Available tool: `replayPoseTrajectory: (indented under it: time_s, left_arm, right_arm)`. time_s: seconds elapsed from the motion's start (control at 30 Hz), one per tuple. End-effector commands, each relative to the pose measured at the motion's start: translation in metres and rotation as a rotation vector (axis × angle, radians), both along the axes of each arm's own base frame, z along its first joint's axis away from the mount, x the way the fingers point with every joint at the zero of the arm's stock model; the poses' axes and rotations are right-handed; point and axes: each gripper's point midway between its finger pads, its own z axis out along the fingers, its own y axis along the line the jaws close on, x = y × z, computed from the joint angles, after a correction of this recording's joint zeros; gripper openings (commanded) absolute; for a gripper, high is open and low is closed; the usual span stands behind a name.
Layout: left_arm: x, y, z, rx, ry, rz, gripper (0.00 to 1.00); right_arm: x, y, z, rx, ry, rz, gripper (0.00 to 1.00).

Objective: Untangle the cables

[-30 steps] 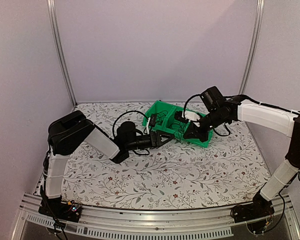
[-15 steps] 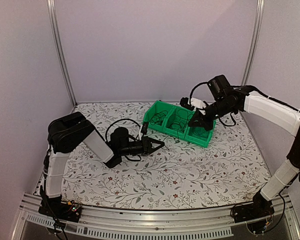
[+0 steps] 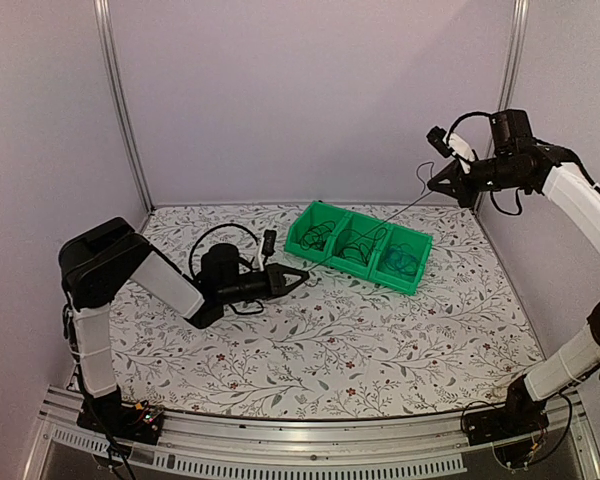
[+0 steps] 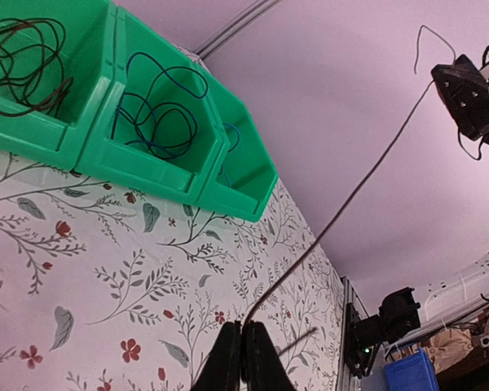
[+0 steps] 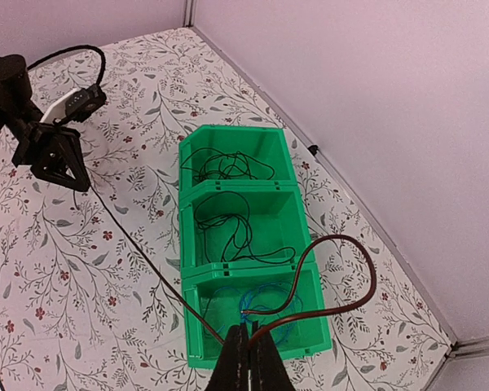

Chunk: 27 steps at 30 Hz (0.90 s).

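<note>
One thin dark brown cable (image 3: 405,205) runs taut through the air between both grippers. My left gripper (image 3: 302,273) is low over the table, left of the green bin (image 3: 408,284), and is shut on the cable's end (image 4: 305,252). High at the back right, my right gripper (image 3: 432,184) is shut on the other end, where the cable curls in a loop (image 5: 373,274). In the bin lie more cables: a dark tangle (image 5: 224,167) in the far compartment, a black one (image 5: 236,224) in the middle, a blue one (image 5: 261,305) in the near one.
The three-compartment bin sits at the back centre of the flowered tablecloth (image 3: 380,340). A thick black hose (image 3: 220,232) loops off the left arm. Metal posts (image 3: 120,110) and pale walls close the back and sides. A blue box (image 4: 407,375) stands beyond the table.
The left gripper shut on the brown cable and drew back to the left. The right arm rose from the bin up and to the right, pulling the cable taut.
</note>
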Motion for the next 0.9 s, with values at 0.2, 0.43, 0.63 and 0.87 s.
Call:
replayPoseTrajectory:
  time_s: [0.2, 0.43, 0.63, 0.87]
  left_arm:
    - [0.018, 0.022, -0.006, 0.212, -0.065, 0.1, 0.0]
    - [0.045, 0.004, 0.088, 0.157, -0.296, 0.136, 0.0]
    - [0.072, 0.0, 0.11, 0.212, -0.352, 0.177, 0.0]
    - [0.072, 0.033, 0.096, 0.303, -0.328, 0.299, 0.02]
  right_arm:
    - [0.019, -0.019, 0.032, 0.133, -0.091, -0.076, 0.0]
    - [0.021, 0.036, -0.009, 0.164, 0.031, 0.057, 0.0]
    - [0.043, 0.087, -0.01, 0.178, 0.061, 0.132, 0.0]
    - [0.071, 0.13, 0.032, 0.214, -0.047, 0.171, 0.0]
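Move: The brown cable runs taut between both closed grippers. From the right hand, the green box's left compartment lies about 16 cm ahead, 19 cm left and 28 cm below; the middle one is 13 cm ahead and 7 cm left, the right one 8 cm ahead and 3 cm right. From the left hand, the left compartment is about 20 cm ahead, 3 cm right and 8 cm below. Right hand, still gripping the cable, swings some 11 cm left towards the left compartment; left hand rises free. ##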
